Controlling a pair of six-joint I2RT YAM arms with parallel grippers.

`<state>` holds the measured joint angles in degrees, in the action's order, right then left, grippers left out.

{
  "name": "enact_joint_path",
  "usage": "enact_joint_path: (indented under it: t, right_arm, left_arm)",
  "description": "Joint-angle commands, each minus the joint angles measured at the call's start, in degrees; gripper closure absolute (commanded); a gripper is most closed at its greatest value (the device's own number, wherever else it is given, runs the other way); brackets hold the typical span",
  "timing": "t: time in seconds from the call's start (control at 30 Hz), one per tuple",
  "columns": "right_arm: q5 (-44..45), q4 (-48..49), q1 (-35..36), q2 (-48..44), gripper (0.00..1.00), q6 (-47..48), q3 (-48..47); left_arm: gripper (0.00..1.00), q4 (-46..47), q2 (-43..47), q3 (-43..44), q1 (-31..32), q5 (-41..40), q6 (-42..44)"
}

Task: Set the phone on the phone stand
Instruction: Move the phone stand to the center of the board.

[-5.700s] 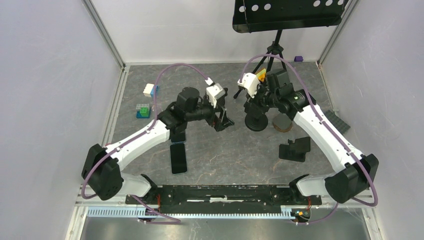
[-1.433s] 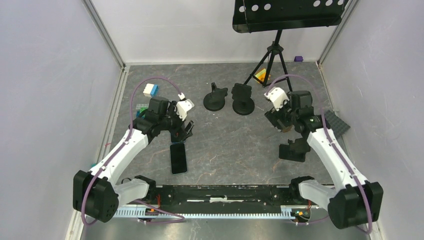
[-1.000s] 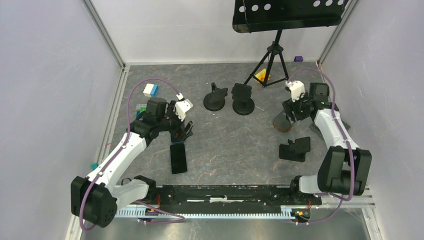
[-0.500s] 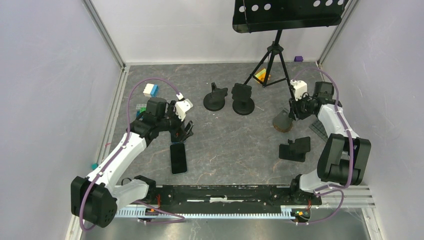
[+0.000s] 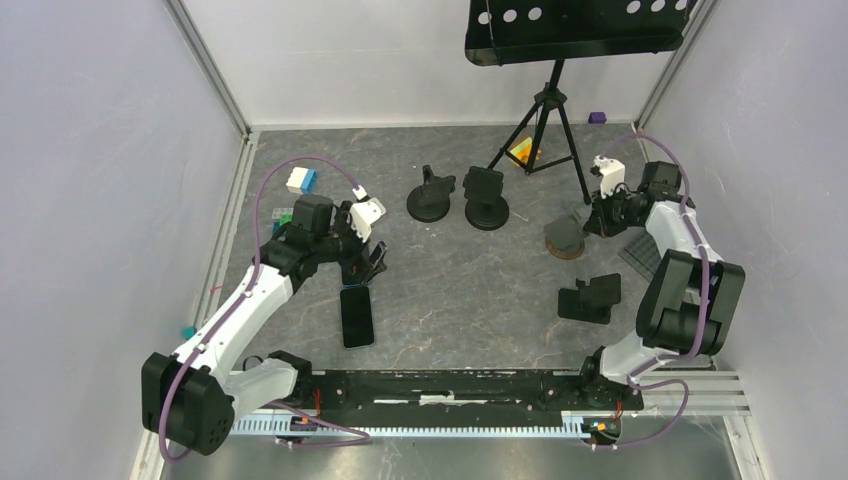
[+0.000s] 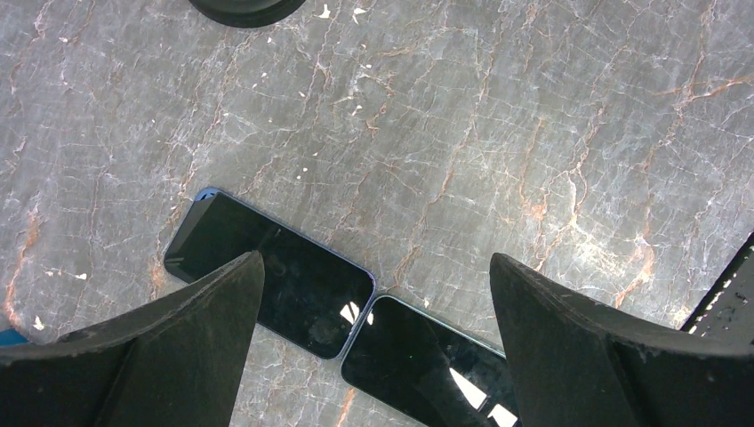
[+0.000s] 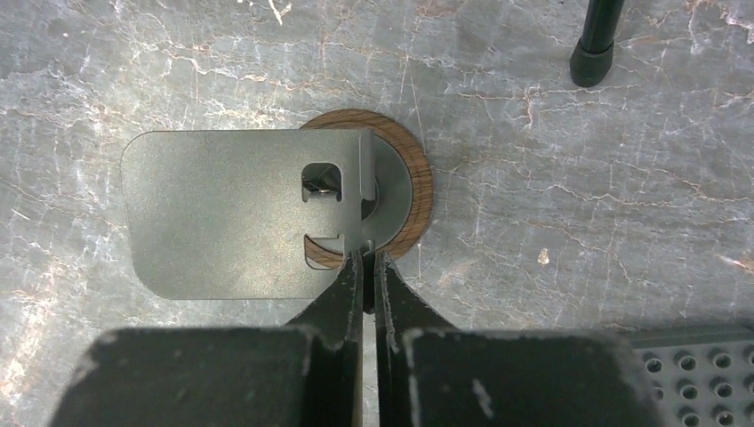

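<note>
Two dark phones lie end to end on the grey floor, one (image 6: 267, 285) up-left and one (image 6: 436, 365) low and right. From above, one phone (image 5: 356, 317) lies free and the other is mostly hidden under my left gripper (image 5: 368, 262). That left gripper (image 6: 375, 267) hangs open over the place where they meet, touching neither. A grey metal phone stand (image 7: 231, 213) on a round wooden base (image 7: 416, 191) stands at the right (image 5: 565, 238). My right gripper (image 7: 367, 260) is shut on its thin upright lip (image 5: 588, 222).
Two black stands (image 5: 431, 200) (image 5: 486, 201) sit at mid-back, and another black stand (image 5: 590, 298) lies near the right arm. A music-stand tripod (image 5: 545, 110) rises behind; one foot (image 7: 591, 58) is close. A grey studded plate (image 5: 648, 252) and toy bricks (image 5: 299, 180) lie at the sides.
My right gripper has swung right and back, then shut on the grey stand's lip. The left arm and both phones have stayed put.
</note>
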<state>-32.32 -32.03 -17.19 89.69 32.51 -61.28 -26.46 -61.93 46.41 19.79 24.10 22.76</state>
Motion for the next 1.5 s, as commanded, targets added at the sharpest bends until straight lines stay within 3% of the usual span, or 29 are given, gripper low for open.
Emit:
enact_joint_path:
  t: [0.0,0.67,0.83,1.1,1.47]
  right_arm:
    - [-3.54,-1.57,-1.71,4.81,1.00,1.50,-1.69]
    - [-12.84,-0.47,-4.89,15.11,1.00,-1.18,1.44]
    - [-14.12,-0.40,-4.89,14.41,0.87,-1.65,2.56]
    - [-15.33,-0.66,-4.65,11.07,0.52,-1.72,4.81]
    - [-14.37,-0.36,0.67,3.98,0.43,-2.21,11.31]
  left_arm:
    - [0.00,1.85,0.91,-0.33,0.03,1.09,-1.69]
    - [0.00,1.67,1.22,-0.44,0.07,0.95,-1.71]
    - [0.00,1.71,1.21,-0.29,0.06,0.90,-1.69]
    - [0.00,1.67,1.13,-0.31,0.03,0.87,-1.60]
    - [0.00,1.42,0.28,0.02,0.07,-0.48,-1.17]
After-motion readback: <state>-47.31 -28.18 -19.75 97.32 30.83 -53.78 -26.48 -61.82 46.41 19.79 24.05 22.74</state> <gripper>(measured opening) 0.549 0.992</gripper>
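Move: The grey phone stand on its round wooden base stands right beside the right hand's nearly shut fingertips, its middle about 5 cm left, 2 cm back and 4 cm below. A tripod foot is 6 cm ahead, level sideways and 7 cm lower; the folded black stand lies 13 cm back and 2 cm right, about 5 cm below. From the idle left hand, the grey stand is roughly 41 cm right, 5 cm forward and 10 cm below. Right hand sinks 5 cm forward-right, opens halfway and pushes the phone stand some 6 cm left and back. ##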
